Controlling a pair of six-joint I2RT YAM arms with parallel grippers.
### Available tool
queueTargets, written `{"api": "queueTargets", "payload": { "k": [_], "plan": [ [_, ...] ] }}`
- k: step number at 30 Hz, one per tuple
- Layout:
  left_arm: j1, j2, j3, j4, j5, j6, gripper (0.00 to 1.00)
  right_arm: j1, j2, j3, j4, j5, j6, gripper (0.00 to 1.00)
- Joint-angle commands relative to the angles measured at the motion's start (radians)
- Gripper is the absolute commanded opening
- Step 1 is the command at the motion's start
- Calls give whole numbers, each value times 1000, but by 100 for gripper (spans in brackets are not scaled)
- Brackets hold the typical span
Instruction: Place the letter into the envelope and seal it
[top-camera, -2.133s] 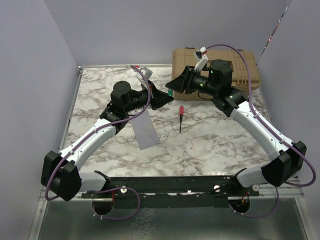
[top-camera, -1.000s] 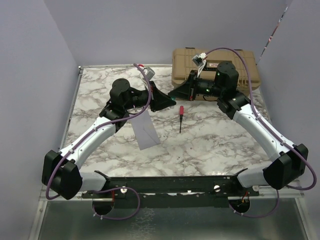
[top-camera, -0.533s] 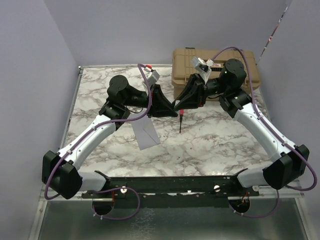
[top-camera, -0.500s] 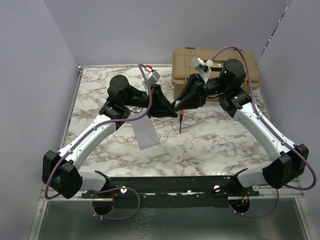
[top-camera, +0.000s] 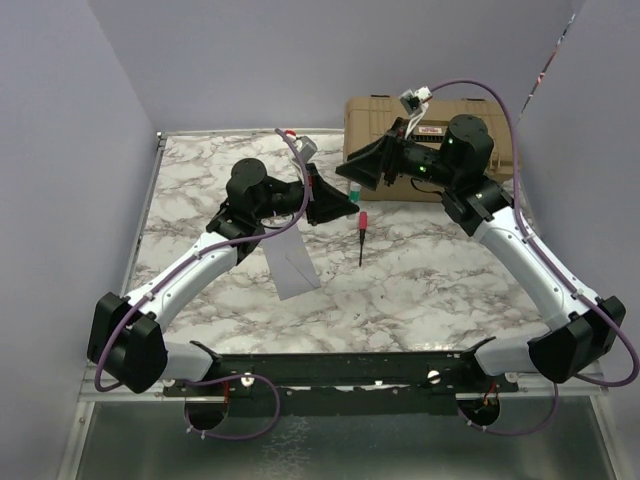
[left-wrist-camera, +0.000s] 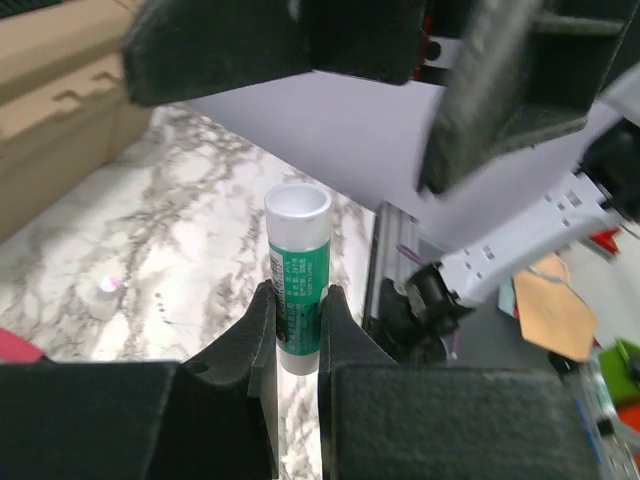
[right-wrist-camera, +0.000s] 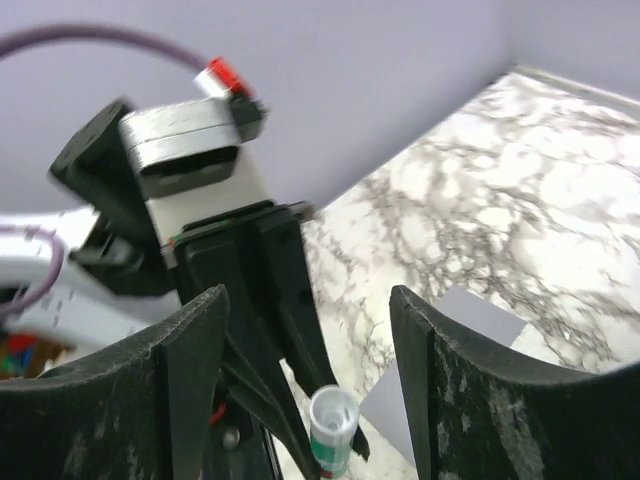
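Observation:
The grey envelope (top-camera: 293, 262) lies flat on the marble table, near the left arm, and its corner shows in the right wrist view (right-wrist-camera: 478, 316). The tan letter seems to lie off the table, at the right of the left wrist view. My left gripper (top-camera: 338, 207) is shut on a green glue stick (left-wrist-camera: 298, 280) with an open white top, held above the table. The stick also shows in the right wrist view (right-wrist-camera: 333, 432). My right gripper (top-camera: 352, 170) is open and empty, just above and behind the left gripper's tip, facing it (right-wrist-camera: 308, 292).
A red-handled screwdriver (top-camera: 361, 236) lies right of the envelope. A big tan hard case (top-camera: 470, 105) stands at the back right, behind the right gripper. A small white object (left-wrist-camera: 107, 287) lies on the marble. Lavender walls close in the left, back and right.
Half a second ago my right gripper was down at the glue stick's tip. It has drawn back up and away, open. The left gripper still holds the stick.

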Motion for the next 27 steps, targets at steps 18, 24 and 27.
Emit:
{"api": "queueTargets", "payload": {
  "k": [18, 24, 27],
  "plan": [
    [-1, 1, -14, 170, -174, -157, 0, -1, -20, -25, -76, 142, 136, 41],
    [4, 1, -2, 176, -176, -199, 0, -1, -20, -6, -80, 100, 84, 17],
    [14, 9, 20, 176, -180, -243, 15, -1, -15, -6, -72, 86, 78, 9]
  ]
}}
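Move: The glue stick stands roughly upright, still pinched in the left fingers, its middle only about 1 cm above the left hand point. From the open right hand its middle lies some 6 cm below, 1 cm back and 1 cm to the right. Some 33 cm below the left hand, the screwdriver lies about 10 cm ahead and 3 cm to the right, and the grey envelope about 4 cm ahead and 12 cm to the left. Keeping its pinch on the glue stick, the left hand swings forward about 2.5 cm and then lifts it nearly 3 cm, turning slightly counter-clockwise, to bring the white upper end up between the right fingers. The right hand reaches forward about 2 cm while sinking a little and turning some 10 degrees clockwise, then its spread fingers close from either side and pinch the white end. ##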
